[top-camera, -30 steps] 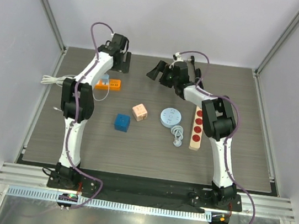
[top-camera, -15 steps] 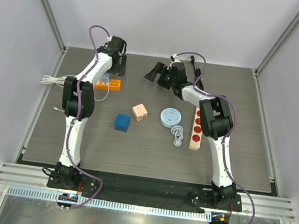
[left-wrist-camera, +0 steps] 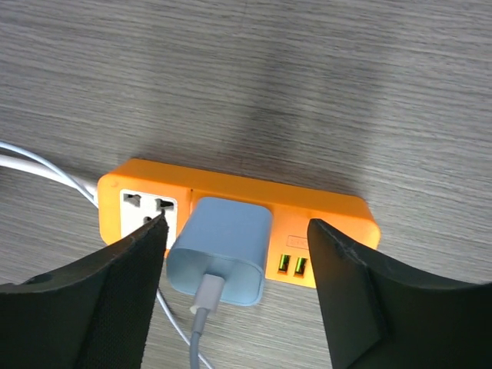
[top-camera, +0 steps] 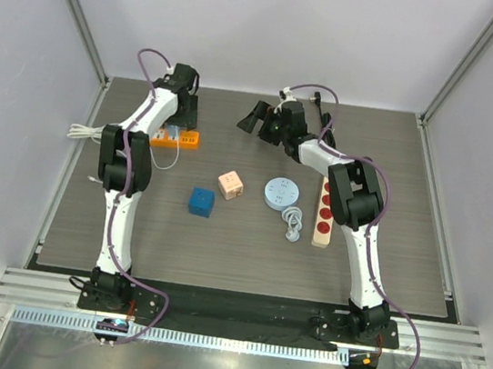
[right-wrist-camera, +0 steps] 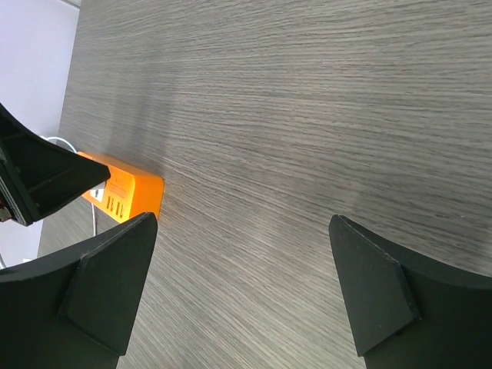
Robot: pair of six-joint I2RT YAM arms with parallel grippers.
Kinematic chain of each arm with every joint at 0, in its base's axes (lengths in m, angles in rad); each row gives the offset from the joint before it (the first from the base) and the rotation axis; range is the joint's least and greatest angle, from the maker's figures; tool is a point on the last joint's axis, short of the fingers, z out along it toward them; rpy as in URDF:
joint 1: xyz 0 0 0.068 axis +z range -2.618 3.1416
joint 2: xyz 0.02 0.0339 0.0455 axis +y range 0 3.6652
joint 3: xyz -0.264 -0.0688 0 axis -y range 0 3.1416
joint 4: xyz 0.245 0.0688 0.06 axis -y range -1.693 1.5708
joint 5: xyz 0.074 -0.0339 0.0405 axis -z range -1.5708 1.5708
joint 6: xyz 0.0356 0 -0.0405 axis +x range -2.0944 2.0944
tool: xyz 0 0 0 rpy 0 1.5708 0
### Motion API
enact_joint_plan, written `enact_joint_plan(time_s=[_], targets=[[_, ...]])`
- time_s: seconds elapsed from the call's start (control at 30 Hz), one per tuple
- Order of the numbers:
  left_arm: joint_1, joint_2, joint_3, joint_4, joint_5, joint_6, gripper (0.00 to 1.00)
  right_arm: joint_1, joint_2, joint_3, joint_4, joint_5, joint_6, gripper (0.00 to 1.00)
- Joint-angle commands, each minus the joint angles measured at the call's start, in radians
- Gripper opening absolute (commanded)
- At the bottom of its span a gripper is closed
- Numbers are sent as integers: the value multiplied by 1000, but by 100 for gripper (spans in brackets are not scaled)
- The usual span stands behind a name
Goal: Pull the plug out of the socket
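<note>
An orange power strip [left-wrist-camera: 323,215] lies at the back left of the table, also in the top view [top-camera: 187,139] and the right wrist view [right-wrist-camera: 127,196]. A light blue plug [left-wrist-camera: 223,250] with a grey-white cable [left-wrist-camera: 201,323] sits in its socket. My left gripper [left-wrist-camera: 234,269] is open, one jaw on each side of the plug, not touching it. In the top view it [top-camera: 182,107] hangs just behind the strip. My right gripper [right-wrist-camera: 242,296] is open and empty above bare table, at the back middle in the top view [top-camera: 257,120].
A white cable [top-camera: 84,132] runs left off the strip. A blue cube [top-camera: 201,201], a pink cube [top-camera: 230,185], a round pale blue disc [top-camera: 281,193], a small coiled cord [top-camera: 292,220] and a wooden bar with red discs [top-camera: 325,205] lie mid-table.
My left gripper has moved left and lower, from behind the strip's right end to over the plug. My right gripper has shifted slightly left.
</note>
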Motion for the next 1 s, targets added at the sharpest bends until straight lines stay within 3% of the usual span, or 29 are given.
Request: enact_joint_plan(time_s=[0.0, 0.17, 0.27, 0.43, 0.53, 0.63, 0.77, 0.97], targets=[[-3, -22, 3, 10, 20, -12, 73, 11, -4, 48, 6, -12, -18, 100], [-5, -22, -2, 10, 26, -19, 58, 12, 0, 54, 3, -16, -17, 100], [-3, -23, -3, 1, 22, -22, 58, 12, 2, 59, 0, -16, -17, 100], [-3, -35, -19, 1, 5, -25, 68, 14, 6, 65, -5, -22, -14, 100], [-3, -34, -20, -1, 12, -22, 65, 12, 8, 66, -6, -22, -14, 100], [-3, -32, -23, -2, 17, -24, 55, 14, 12, 71, -9, -24, -15, 100], [-3, -38, -23, -4, 23, -24, 28, 17, 17, 82, -12, -35, -15, 100], [-6, -97, -60, 36, 84, -21, 0, 32, 64, 129, 26, -150, 12, 100]])
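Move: The pale-blue plug already stands between the left hand's open fingers, about 1 cm to the left of the hand point and 1 cm lower, nearer the left finger. The orange socket strip lies under it, its middle directly below the hand by some 4 cm. The beige cube is about 12 cm back and 14 cm to the right, the blue cube 17 cm back and 8 cm right. From the right hand the plug lies roughly 19 cm left and 3 cm back. The plug is pinched from both sides by the left fingers, which narrow, ease open a little and then close onto it and hold, their grip effort rising at the end. Meanwhile the left hand stays almost in place, settling only about 0.5 cm down and back. The wide-open right hand edges some 2 cm left towards the socket strip, mostly at the very end. ##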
